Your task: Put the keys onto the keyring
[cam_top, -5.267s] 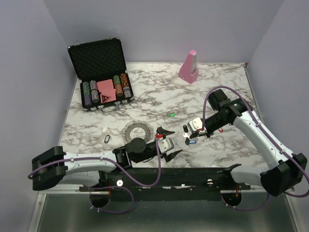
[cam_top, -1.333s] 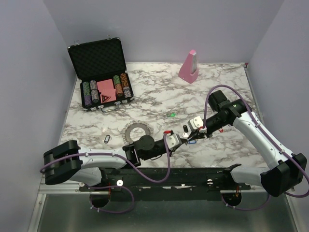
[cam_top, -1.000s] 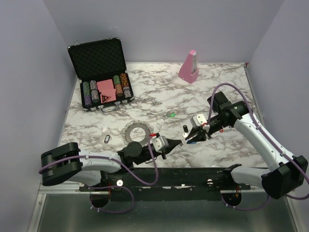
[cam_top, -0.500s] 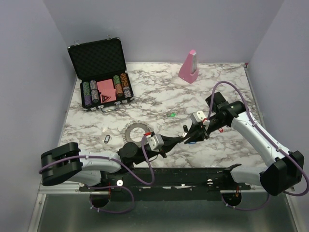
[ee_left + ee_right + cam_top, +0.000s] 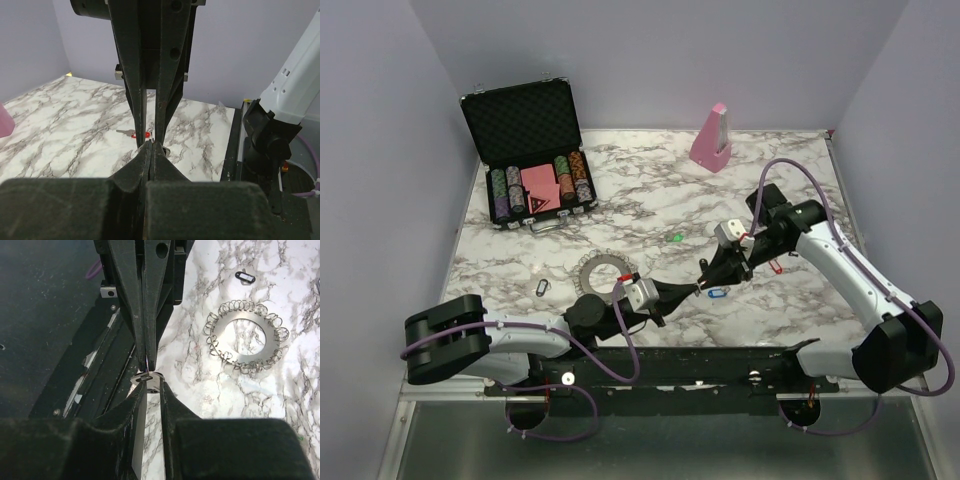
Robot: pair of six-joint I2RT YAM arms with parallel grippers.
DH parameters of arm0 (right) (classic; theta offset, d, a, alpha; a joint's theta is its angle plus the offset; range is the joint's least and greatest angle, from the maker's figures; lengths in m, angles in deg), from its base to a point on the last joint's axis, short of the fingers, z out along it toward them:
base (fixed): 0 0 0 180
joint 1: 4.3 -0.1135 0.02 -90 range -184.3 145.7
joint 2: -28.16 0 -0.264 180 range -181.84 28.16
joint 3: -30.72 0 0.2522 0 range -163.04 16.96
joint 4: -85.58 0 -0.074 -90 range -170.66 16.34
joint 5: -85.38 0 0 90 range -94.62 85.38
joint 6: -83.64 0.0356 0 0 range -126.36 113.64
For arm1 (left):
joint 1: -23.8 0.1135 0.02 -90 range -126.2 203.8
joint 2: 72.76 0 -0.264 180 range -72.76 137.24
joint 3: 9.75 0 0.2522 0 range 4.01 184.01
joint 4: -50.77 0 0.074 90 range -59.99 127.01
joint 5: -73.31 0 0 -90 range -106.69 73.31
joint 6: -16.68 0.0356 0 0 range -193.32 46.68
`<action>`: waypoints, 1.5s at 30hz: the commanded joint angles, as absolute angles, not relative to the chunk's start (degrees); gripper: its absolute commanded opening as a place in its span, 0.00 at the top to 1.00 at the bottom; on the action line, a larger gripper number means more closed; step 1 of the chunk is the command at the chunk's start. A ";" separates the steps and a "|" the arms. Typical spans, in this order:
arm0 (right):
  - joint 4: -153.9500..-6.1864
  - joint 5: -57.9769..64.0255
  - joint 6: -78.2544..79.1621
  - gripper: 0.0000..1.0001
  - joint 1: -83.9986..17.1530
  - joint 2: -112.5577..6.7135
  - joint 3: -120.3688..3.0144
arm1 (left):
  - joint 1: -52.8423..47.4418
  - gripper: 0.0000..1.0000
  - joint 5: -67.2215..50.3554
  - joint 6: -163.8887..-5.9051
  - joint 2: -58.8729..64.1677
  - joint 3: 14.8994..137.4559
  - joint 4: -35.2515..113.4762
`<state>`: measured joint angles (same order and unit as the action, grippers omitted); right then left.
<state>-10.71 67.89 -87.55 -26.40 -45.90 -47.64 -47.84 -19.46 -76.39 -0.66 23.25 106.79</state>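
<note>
My right gripper (image 5: 151, 381) is slightly open around a silver key (image 5: 150, 376), whose holed head sticks out past the tips. My left gripper (image 5: 151, 145) meets it tip to tip and is shut on the key's head. From above, both grippers, left (image 5: 694, 289) and right (image 5: 706, 282), join well above the table. The keyring (image 5: 603, 272) lies flat to their left and also shows in the right wrist view as a keyring (image 5: 247, 337). A blue-tagged key (image 5: 717, 294), a red-headed key (image 5: 775, 266) and a black-tagged key (image 5: 542, 287) lie loose.
An open black case of poker chips (image 5: 530, 160) stands at the back left. A pink wedge block (image 5: 711, 135) stands at the back centre. A small green piece (image 5: 676, 238) lies mid-table. The black rail (image 5: 720, 360) runs along the near edge.
My left gripper has closed on the key and its tips meet the right gripper's. The right wrist has drawn back slightly, loosening its hold on the key.
</note>
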 commanded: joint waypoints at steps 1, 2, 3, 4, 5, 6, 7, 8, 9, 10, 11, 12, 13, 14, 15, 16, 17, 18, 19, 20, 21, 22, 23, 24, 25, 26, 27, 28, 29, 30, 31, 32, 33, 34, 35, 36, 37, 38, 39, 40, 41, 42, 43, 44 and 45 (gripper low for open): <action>-5.87 71.76 -91.87 0.77 -26.18 -47.95 -49.66 | -47.83 1.00 -18.28 -77.10 -0.42 23.08 108.90; -5.43 72.02 -92.40 0.78 -26.18 -48.04 -49.75 | -47.83 1.00 -18.36 -77.10 -0.34 23.17 108.90; -5.17 72.11 -92.75 0.79 -26.09 -48.22 -49.84 | -47.83 1.00 -18.36 -77.10 -0.25 23.26 108.99; -4.90 72.29 -93.02 0.80 -26.27 -48.22 -49.84 | -47.83 1.00 -18.36 -77.01 -0.25 23.26 108.90; -4.81 72.37 -93.19 0.80 -26.18 -48.04 -49.84 | -47.83 1.00 -18.45 -77.01 -0.25 23.26 108.99; -4.64 72.55 -93.20 0.81 -26.18 -48.04 -49.75 | -47.83 1.00 -18.63 -77.01 -0.25 23.26 108.90; -4.73 72.64 -93.20 0.80 -26.18 -47.69 -49.67 | -47.83 1.00 -18.80 -77.01 -0.25 23.17 108.90; -4.64 72.73 -93.20 0.81 -26.18 -47.60 -49.58 | -47.83 1.00 -18.98 -77.01 -0.25 23.17 108.90; -4.73 72.90 -93.20 0.80 -26.18 -47.43 -49.49 | -47.83 1.00 -19.15 -77.01 -0.16 23.08 108.73; -4.99 72.82 -92.94 0.80 -26.18 -47.25 -49.49 | -47.83 1.00 -19.42 -76.92 -0.16 23.25 108.64; -5.08 72.73 -92.76 0.81 -26.18 -47.16 -49.40 | -47.83 1.00 -19.59 -76.83 -0.16 23.17 108.64; -5.16 72.73 -92.67 0.80 -26.27 -47.08 -49.40 | -47.83 1.00 -19.68 -76.92 -0.16 23.17 108.55; -5.25 72.81 -92.58 0.80 -26.27 -47.08 -49.49 | -47.83 1.00 -19.77 -76.83 -0.07 23.26 108.55; -5.17 72.90 -92.58 0.80 -26.18 -47.16 -49.40 | -47.83 1.00 -19.77 -76.83 0.01 23.34 108.38; -5.17 72.99 -92.58 0.80 -26.27 -47.16 -49.40 | -47.83 1.00 -19.86 -76.83 0.01 23.43 108.38; -5.25 72.99 -92.58 0.80 -26.18 -47.25 -49.40 | -47.83 1.00 -19.77 -76.83 0.10 23.52 108.29; -5.17 73.16 -92.58 0.80 -26.27 -47.25 -49.40 | -47.83 1.00 -19.86 -76.83 0.19 23.52 108.20; -5.08 73.25 -92.67 0.80 -26.09 -47.25 -49.40 | -47.83 1.00 -19.86 -76.83 0.28 23.52 108.20; -5.16 73.25 -92.58 0.80 -26.18 -47.34 -49.40 | -47.83 1.00 -19.86 -76.83 0.28 23.61 108.20; -5.17 73.34 -92.58 0.80 -26.18 -47.43 -49.49 | -47.83 1.00 -19.77 -76.92 0.28 23.61 108.03; -5.17 73.26 -92.58 0.80 -26.27 -47.34 -49.49 | -47.83 1.00 -19.86 -76.92 0.28 23.70 108.11; -5.25 73.25 -92.49 0.80 -26.27 -47.43 -49.49 | -47.83 1.00 -19.86 -76.83 0.28 23.61 108.03; -5.34 73.17 -92.49 0.81 -26.18 -47.43 -49.40 | -47.83 1.00 -19.86 -76.83 0.28 23.43 108.11; -5.34 73.25 -92.32 0.82 -26.18 -47.43 -49.31 | -47.83 1.00 -19.86 -76.83 0.19 23.52 108.20; -5.52 73.25 -92.23 0.82 -26.27 -47.43 -49.23 | -47.83 1.00 -19.86 -76.83 0.28 23.61 108.03; -5.69 73.25 -92.14 0.84 -26.27 -47.43 -49.14 | -47.83 1.00 -19.86 -76.83 0.28 23.61 107.94; -5.78 73.25 -92.06 0.87 -26.18 -47.43 -49.05 | -47.83 1.00 -19.86 -76.83 0.28 23.52 108.02; -5.78 73.25 -92.05 0.89 -26.18 -47.34 -49.05 | -47.92 1.00 -19.86 -76.83 0.28 23.69 107.85; -5.78 73.25 -92.05 0.91 -26.27 -47.51 -49.05 | -47.92 1.00 -19.77 -76.75 0.28 23.70 107.85; -5.69 73.25 -92.05 0.95 -26.18 -47.52 -49.05 | -47.83 1.00 -19.86 -76.74 0.28 23.78 107.76; -5.87 73.25 -91.97 0.99 -26.18 -47.52 -48.96 | -47.92 1.00 -19.86 -76.74 0.37 23.78 107.67; -5.78 73.25 -92.05 0.99 -26.27 -47.52 -48.96 | -47.83 1.00 -19.86 -76.74 0.37 23.87 107.67; -5.78 73.25 -92.05 0.99 -26.18 -47.52 -48.87 | -47.83 1.00 -19.86 -76.83 0.54 23.78 107.67; -5.78 73.08 -92.05 0.99 -26.18 -47.34 -48.87 | -47.83 1.00 -19.86 -76.83 0.63 23.96 107.67; -5.95 72.90 -91.97 0.99 -26.18 -47.43 -48.87 | -47.83 1.00 -19.86 -76.92 0.63 23.96 107.50; -6.13 72.47 -91.79 0.99 -26.27 -47.25 -48.79 | -47.83 1.00 -20.03 -77.18 0.63 24.05 107.50; -6.31 71.85 -91.44 0.99 -26.18 -47.25 -48.87 | -47.92 1.00 -20.30 -77.36 0.72 24.05 107.24; -6.74 70.89 -90.57 0.99 -26.18 -47.25 -49.05 | -47.92 1.00 -20.65 -77.45 0.63 24.05 107.06; -7.27 69.84 -89.52 0.99 -26.18 -47.08 -49.14 | -47.83 0.91 -20.82 -77.54 0.37 23.79 106.80; -7.97 68.61 -88.29 0.99 -26.27 -46.81 -49.40 | -47.83 0.77 -21.26 -77.54 -0.07 23.61 106.27; -8.41 67.20 -87.23 0.99 -26.27 -46.73 -49.49 | -47.83 0.64 -21.79 -77.71 -0.68 23.35 105.48; -8.68 65.62 -86.79 0.99 -26.18 -46.55 -49.66 | -47.83 0.54 -22.14 -77.89 -1.91 22.91 104.52; -8.86 63.78 -86.26 0.99 -26.18 -46.37 -49.84 | -47.83 0.47 -22.58 -77.97 -2.96 22.30 103.64; -9.03 61.85 -85.30 0.99 -26.27 -46.20 -50.10 | -47.83 0.40 -22.84 -77.98 -4.37 21.77 102.15; -9.03 59.04 -84.33 0.99 -26.27 -46.28 -50.71 | -47.83 0.33 -23.11 -78.15 -5.77 21.33 100.13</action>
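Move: The hands already meet tip to tip: the left's shut fingers hold the black tag, and its small metal ring lies about 1 cm to the right of that hand's point. For the right hand, whose slightly open fingers straddle it, the ring lies about 1 cm to the left and 1 cm down. On the table about 16 cm below, the blue-tagged key lies some 4 cm ahead and 6 right of the left hand, the other black-tagged key about 8 ahead and 4 right. The right fingers shut fully on the ring beside the left fingertips after easing back only about half a centimetre, tilting barely. Only then does the left hand let go of the black tag, its fingers spreading to a bit over half open as it sinks about 1 cm. The right keeps its pinch and dips about 1 cm from its highest point at the close. ##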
